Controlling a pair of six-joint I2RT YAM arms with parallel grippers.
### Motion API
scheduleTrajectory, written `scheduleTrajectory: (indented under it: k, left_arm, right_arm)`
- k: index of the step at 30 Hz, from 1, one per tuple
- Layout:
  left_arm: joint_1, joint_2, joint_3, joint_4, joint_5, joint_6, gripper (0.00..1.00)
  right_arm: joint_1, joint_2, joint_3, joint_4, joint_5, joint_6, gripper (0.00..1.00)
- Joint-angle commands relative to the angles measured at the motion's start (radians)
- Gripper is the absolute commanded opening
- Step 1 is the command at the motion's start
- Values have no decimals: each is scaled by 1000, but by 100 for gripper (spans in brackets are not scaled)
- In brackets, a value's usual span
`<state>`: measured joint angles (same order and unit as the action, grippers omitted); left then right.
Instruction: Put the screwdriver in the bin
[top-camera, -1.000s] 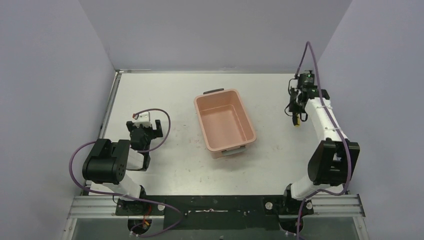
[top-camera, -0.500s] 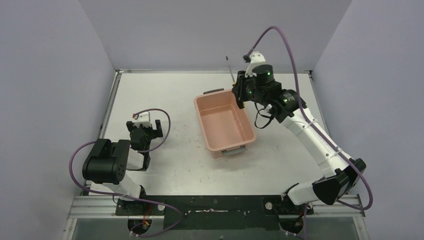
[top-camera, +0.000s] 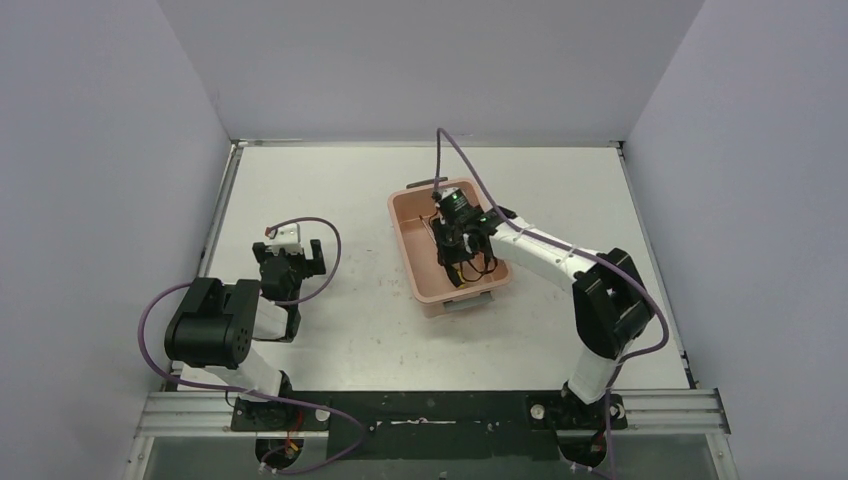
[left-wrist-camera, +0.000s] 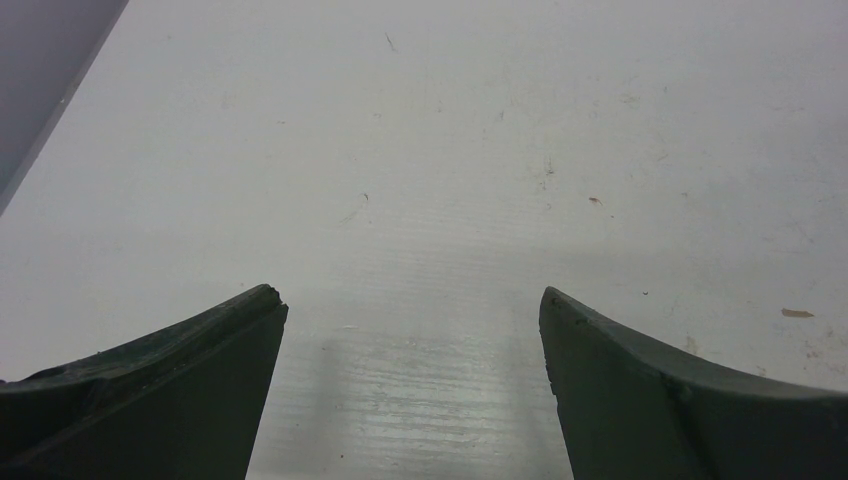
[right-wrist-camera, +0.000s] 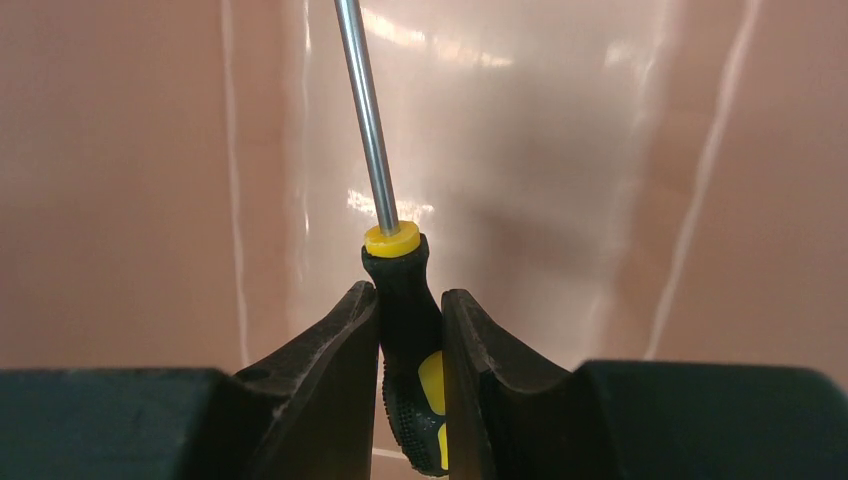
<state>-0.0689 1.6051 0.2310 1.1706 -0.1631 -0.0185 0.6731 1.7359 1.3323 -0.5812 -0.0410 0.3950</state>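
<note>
The salmon-pink bin (top-camera: 402, 222) stands mid-table with grey handles at its short ends. My right gripper (top-camera: 456, 252) is down inside it, towards the near end. In the right wrist view the right gripper (right-wrist-camera: 410, 292) is shut on the black-and-yellow handle of the screwdriver (right-wrist-camera: 408, 275). Its slim metal shaft (right-wrist-camera: 362, 110) points away over the bin's pink inner surface (right-wrist-camera: 130, 170). In the top view the screwdriver is partly hidden by the gripper. My left gripper (top-camera: 290, 256) rests at the left, open and empty, with its jaws wide over bare table in the left wrist view (left-wrist-camera: 410, 310).
Grey walls close the table at the left, back and right. The right arm stretches from its base across the bin's right rim (top-camera: 500, 250). The left arm is folded near its base (top-camera: 215, 335).
My right arm has swung from the far right of the table, carrying the screwdriver over the bin's far end, and lowered it into the bin. The left arm has not moved.
</note>
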Motion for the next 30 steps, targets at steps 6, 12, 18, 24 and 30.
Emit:
scheduleTrajectory:
  k: [6,12,18,24,30]
  left_arm:
    - [6,7,25,35,7,-10,97]
    - [6,7,25,36,7,-10,97]
    - [6,8,26,36,7,-10,97]
    - [6,8,26,35,7,-9,97]
    - [6,7,25,36,7,-10,97]
  right_arm:
    - [22,119,-37,85,76,41,0]
    - [28,155,-28,79,120,61,27]
    - [32,108,26,32,134,48,65]
    - [39,4,133,-17,133,6,90]
    - [33,-131,202,-40,168,-56,100]
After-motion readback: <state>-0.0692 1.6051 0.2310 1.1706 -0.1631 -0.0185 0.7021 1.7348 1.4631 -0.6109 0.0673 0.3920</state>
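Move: The right hand already holds the screwdriver by its handle down inside the bin, whose middle lies about 6 cm ahead, level sideways and some 5 cm lower. The bin's near handle is roughly 8 cm back and 4 cm to the right, its far handle about 20 cm ahead and 6 cm to the left, both near hand height. From the idle left hand, the bin lies some 40 cm to the right, level fore-and-aft and in height. Still pinching the screwdriver's handle, the right hand lowers it about 8 cm onto the bin floor, drawing back slightly. The fingers then open from nearly shut to fully wide and let go; the hand climbs some 13 cm away from it, easing forward and a little left as the wrist tips up. ##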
